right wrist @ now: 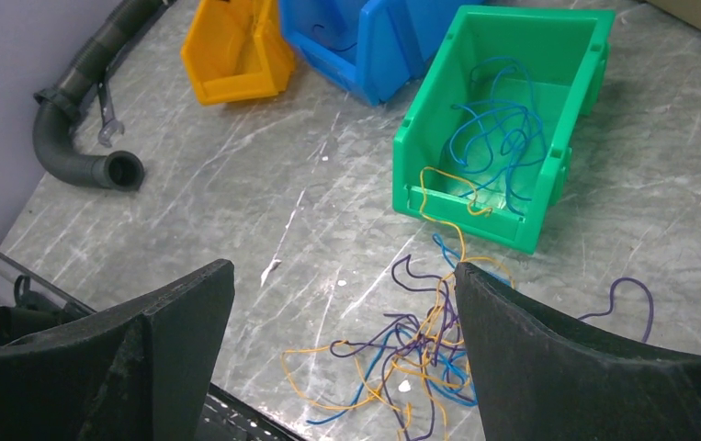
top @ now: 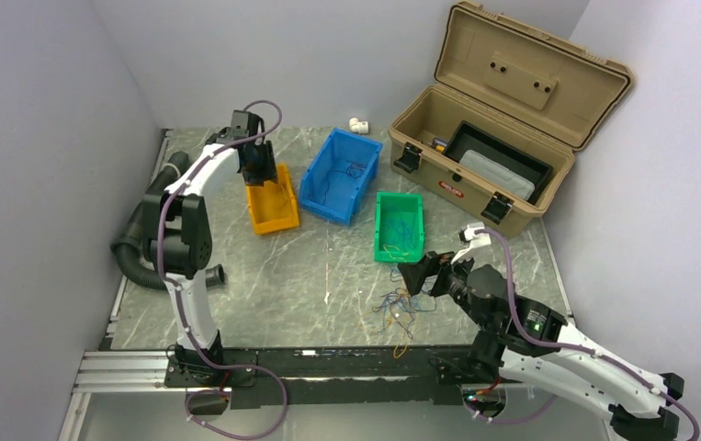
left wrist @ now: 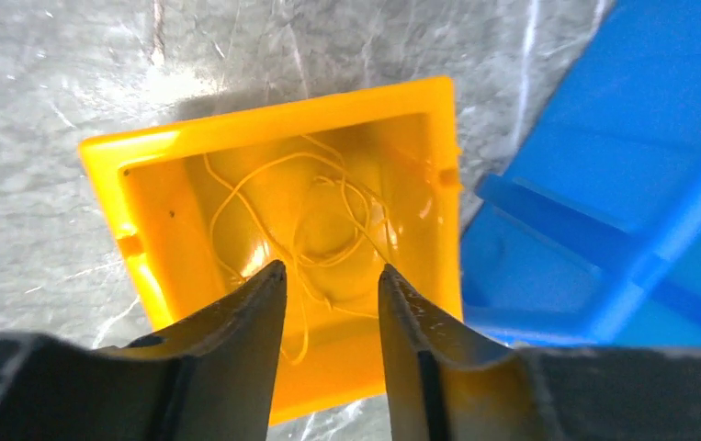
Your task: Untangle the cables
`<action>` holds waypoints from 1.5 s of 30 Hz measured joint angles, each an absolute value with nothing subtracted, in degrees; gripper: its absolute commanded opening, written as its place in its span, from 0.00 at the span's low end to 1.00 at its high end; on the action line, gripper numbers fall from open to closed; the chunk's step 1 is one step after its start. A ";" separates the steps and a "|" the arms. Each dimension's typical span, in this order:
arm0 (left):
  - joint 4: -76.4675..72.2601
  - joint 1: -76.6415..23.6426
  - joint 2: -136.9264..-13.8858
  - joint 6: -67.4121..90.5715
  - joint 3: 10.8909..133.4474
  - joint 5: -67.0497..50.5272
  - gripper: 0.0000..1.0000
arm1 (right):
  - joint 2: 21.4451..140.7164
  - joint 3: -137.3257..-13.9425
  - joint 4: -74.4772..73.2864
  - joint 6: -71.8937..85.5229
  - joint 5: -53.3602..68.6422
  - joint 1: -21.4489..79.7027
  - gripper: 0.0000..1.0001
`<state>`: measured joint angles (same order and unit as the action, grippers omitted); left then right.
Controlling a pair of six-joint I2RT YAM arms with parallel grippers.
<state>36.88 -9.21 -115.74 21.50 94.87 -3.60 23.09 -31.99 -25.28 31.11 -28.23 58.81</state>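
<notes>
A tangle of cables (top: 400, 308) (right wrist: 415, 349) in purple, blue and yellow-orange lies on the table near the front edge. One yellow-orange strand (right wrist: 438, 197) climbs over the front wall of the green bin (top: 398, 227) (right wrist: 475, 211), which holds blue cables (right wrist: 498, 138). My right gripper (top: 424, 273) (right wrist: 344, 266) hovers high by the tangle, open wide and holding nothing. My left gripper (top: 259, 170) (left wrist: 331, 268) hangs over the yellow bin (top: 273, 209) (left wrist: 264, 115), jaws parted with nothing between them. Thin yellow cables (left wrist: 328, 211) lie loose on that bin's floor.
A blue bin (top: 339, 175) (left wrist: 622, 184) stands between the yellow and green ones, with a few dark wires inside. An open tan toolbox (top: 503, 119) sits at the back right. A black corrugated hose (top: 144, 239) (right wrist: 71, 156) lies along the left wall.
</notes>
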 measured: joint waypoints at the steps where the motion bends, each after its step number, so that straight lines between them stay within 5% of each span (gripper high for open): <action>1: 36.97 -9.37 -114.48 21.34 94.83 -3.29 0.51 | 23.59 -32.10 -25.39 31.27 -28.34 58.81 0.92; 11: 37.54 -15.27 -97.65 19.70 88.64 1.93 0.67 | 37.65 -35.09 -31.99 40.29 -30.89 58.72 0.82; 20: 24.45 -35.20 -71.70 21.96 61.98 -1.67 0.69 | 39.66 -32.45 -36.32 44.47 -24.51 54.04 0.74; 27: 18.06 -42.15 -66.72 23.44 52.93 -3.22 0.71 | 44.77 -31.73 -34.63 42.26 -15.90 46.61 0.61; 30: 17.50 -42.46 -64.53 23.42 50.78 -3.27 0.71 | 48.34 -31.73 -33.50 40.21 -12.53 46.52 0.45; 32: 17.04 -42.46 -62.63 23.40 49.78 -3.18 0.72 | 50.30 -31.73 -32.56 38.89 -10.55 46.54 0.17; 34: 16.97 -42.41 -61.08 23.33 49.56 -3.20 0.71 | 52.34 -31.75 -32.01 37.76 -8.95 46.57 0.00; 45: 10.00 -42.41 -53.39 21.02 45.41 -10.00 0.74 | 55.44 -40.23 -26.83 33.78 1.93 50.43 0.00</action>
<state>10.00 -42.41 -53.39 21.02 45.41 -10.00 55.44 -40.23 -26.83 33.78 1.93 50.43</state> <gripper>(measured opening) 0.726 0.010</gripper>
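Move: The cable tangle lies almost straight under the right hand, about 2 cm back, 3 cm to its left and 18 cm below; the green bin stands some 17 cm ahead of that hand, 3 cm left and 17 cm down. From the left hand the tangle is about 33 cm back, 32 cm right and 7 cm lower, with the yellow bin just below that hand, 2 cm back and 2 cm right, and the blue bin 2 cm ahead, 17 cm right, both about 6 cm down. The right hand sinks some 14 cm into the tangle, its fingers tipping down, and shuts them on purple cable, then rises again while swinging left with that cable pinched in its tips. The empty left hand lifts clear of the yellow bin, opening wider, and sweeps back about 26 cm and right towards the tangle, tilting its fingers up and turning clockwise. ##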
